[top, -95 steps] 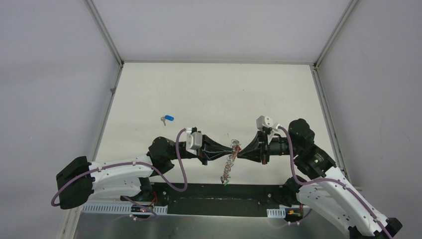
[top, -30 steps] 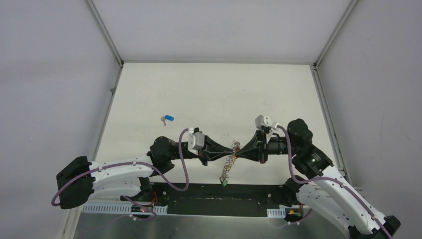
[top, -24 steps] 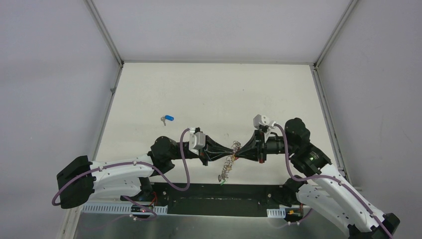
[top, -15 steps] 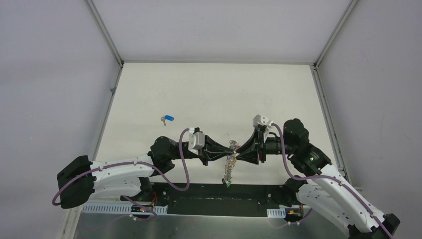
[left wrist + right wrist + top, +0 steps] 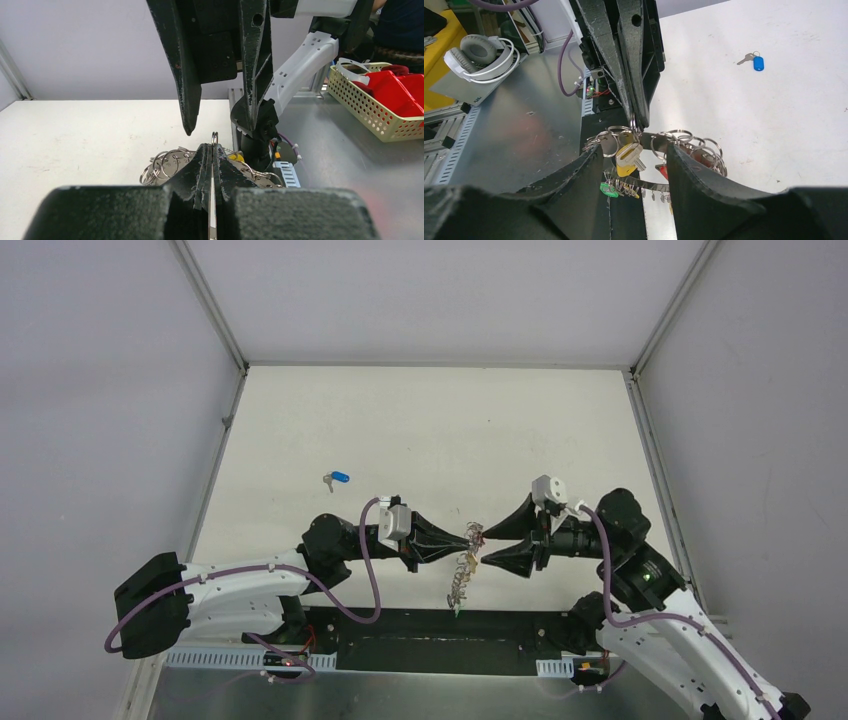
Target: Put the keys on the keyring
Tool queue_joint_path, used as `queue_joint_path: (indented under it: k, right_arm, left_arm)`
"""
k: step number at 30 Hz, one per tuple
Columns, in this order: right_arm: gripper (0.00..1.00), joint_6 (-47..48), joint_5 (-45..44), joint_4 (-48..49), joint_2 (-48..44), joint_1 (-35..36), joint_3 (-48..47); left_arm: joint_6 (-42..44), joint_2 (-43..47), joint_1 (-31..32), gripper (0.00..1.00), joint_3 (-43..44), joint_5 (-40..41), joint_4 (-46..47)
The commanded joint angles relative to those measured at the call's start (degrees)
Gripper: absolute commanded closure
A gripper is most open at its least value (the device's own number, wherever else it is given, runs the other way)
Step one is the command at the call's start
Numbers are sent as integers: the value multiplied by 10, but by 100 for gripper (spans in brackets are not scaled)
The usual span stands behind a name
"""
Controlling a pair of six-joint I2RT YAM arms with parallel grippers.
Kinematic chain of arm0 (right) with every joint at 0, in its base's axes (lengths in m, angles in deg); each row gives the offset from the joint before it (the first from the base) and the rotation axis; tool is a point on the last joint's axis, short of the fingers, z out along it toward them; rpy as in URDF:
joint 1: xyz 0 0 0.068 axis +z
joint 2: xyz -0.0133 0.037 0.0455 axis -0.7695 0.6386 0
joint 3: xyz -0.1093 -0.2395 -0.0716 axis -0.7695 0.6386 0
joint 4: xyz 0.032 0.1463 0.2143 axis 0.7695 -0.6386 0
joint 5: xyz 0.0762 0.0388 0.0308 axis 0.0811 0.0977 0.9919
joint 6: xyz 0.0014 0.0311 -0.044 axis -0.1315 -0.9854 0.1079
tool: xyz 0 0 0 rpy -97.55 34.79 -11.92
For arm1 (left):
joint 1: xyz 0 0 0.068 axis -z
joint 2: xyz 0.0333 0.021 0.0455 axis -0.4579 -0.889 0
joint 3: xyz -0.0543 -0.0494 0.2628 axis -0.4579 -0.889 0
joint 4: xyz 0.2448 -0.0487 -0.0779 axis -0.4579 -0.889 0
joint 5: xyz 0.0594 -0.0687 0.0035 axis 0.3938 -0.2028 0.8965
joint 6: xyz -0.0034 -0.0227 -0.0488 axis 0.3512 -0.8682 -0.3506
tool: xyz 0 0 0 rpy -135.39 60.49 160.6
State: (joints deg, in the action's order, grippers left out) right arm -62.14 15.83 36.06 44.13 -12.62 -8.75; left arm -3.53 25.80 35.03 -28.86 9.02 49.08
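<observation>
The keyring (image 5: 460, 575), a silvery chain of small rings, dangles from my left gripper (image 5: 465, 537), which is shut on one of its rings (image 5: 214, 137). A yellow-tagged key (image 5: 626, 159) hangs on the keyring, with green (image 5: 607, 189) and red (image 5: 663, 171) tags lower down. My right gripper (image 5: 486, 546) is open just right of the keyring; its fingers (image 5: 579, 175) stand on either side of the yellow key and touch nothing. A blue-tagged key (image 5: 337, 478) lies alone on the table, far left of both grippers, also in the right wrist view (image 5: 758, 63).
The keyring hangs over the table's near edge, above the black base strip (image 5: 440, 630). A yellow basket (image 5: 372, 107) with red items and headphones (image 5: 484, 52) sit off the table behind the arms.
My right gripper has opened, let go at the keyring and drawn back slightly to the right. The left gripper stays shut, and the keyring has swung slightly under it.
</observation>
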Motion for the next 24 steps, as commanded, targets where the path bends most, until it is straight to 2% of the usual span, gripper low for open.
queue_joint_path:
  k: [1,6,17,24]
  right_arm:
    - [49,-24,26,65,30,-1,-28]
    - [59,-42,36,100,49,0,-26]
    - [70,-68,58,146,58,1,1]
    - [71,-63,67,145,65,4,14]
  left_arm:
    - [-5,18,3,100,16,-7,63]
    - [-4,20,3,100,16,-5,61]
    - [-4,19,3,100,15,-2,61]
    - [-5,18,4,100,16,-2,61]
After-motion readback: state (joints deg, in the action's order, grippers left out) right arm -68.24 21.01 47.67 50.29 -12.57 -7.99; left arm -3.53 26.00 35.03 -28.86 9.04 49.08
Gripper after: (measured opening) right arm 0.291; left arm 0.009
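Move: My left hand already pinches the small split ring. From my half-open right hand it is about 3 cm to the left, 1 cm forward and nearly level. The yellow-tagged key hangs 3 cm to the left and 2 cm below my right hand, neither ahead nor back. The keyring's middle is 3 cm left, 3 cm back and 6 cm down. From my left hand the small ring is 1 cm to the right, otherwise level. My right hand slides about 2 cm to the left towards the small ring at my left fingertips, then eases up a good centimetre, turning some 5 degrees counter-clockwise. As it comes in, its fingers close to roughly half their gap, one on either side of the ring and the dangling yellow-tagged key, without shutting. I hold my left hand still, keeping its pinch. ##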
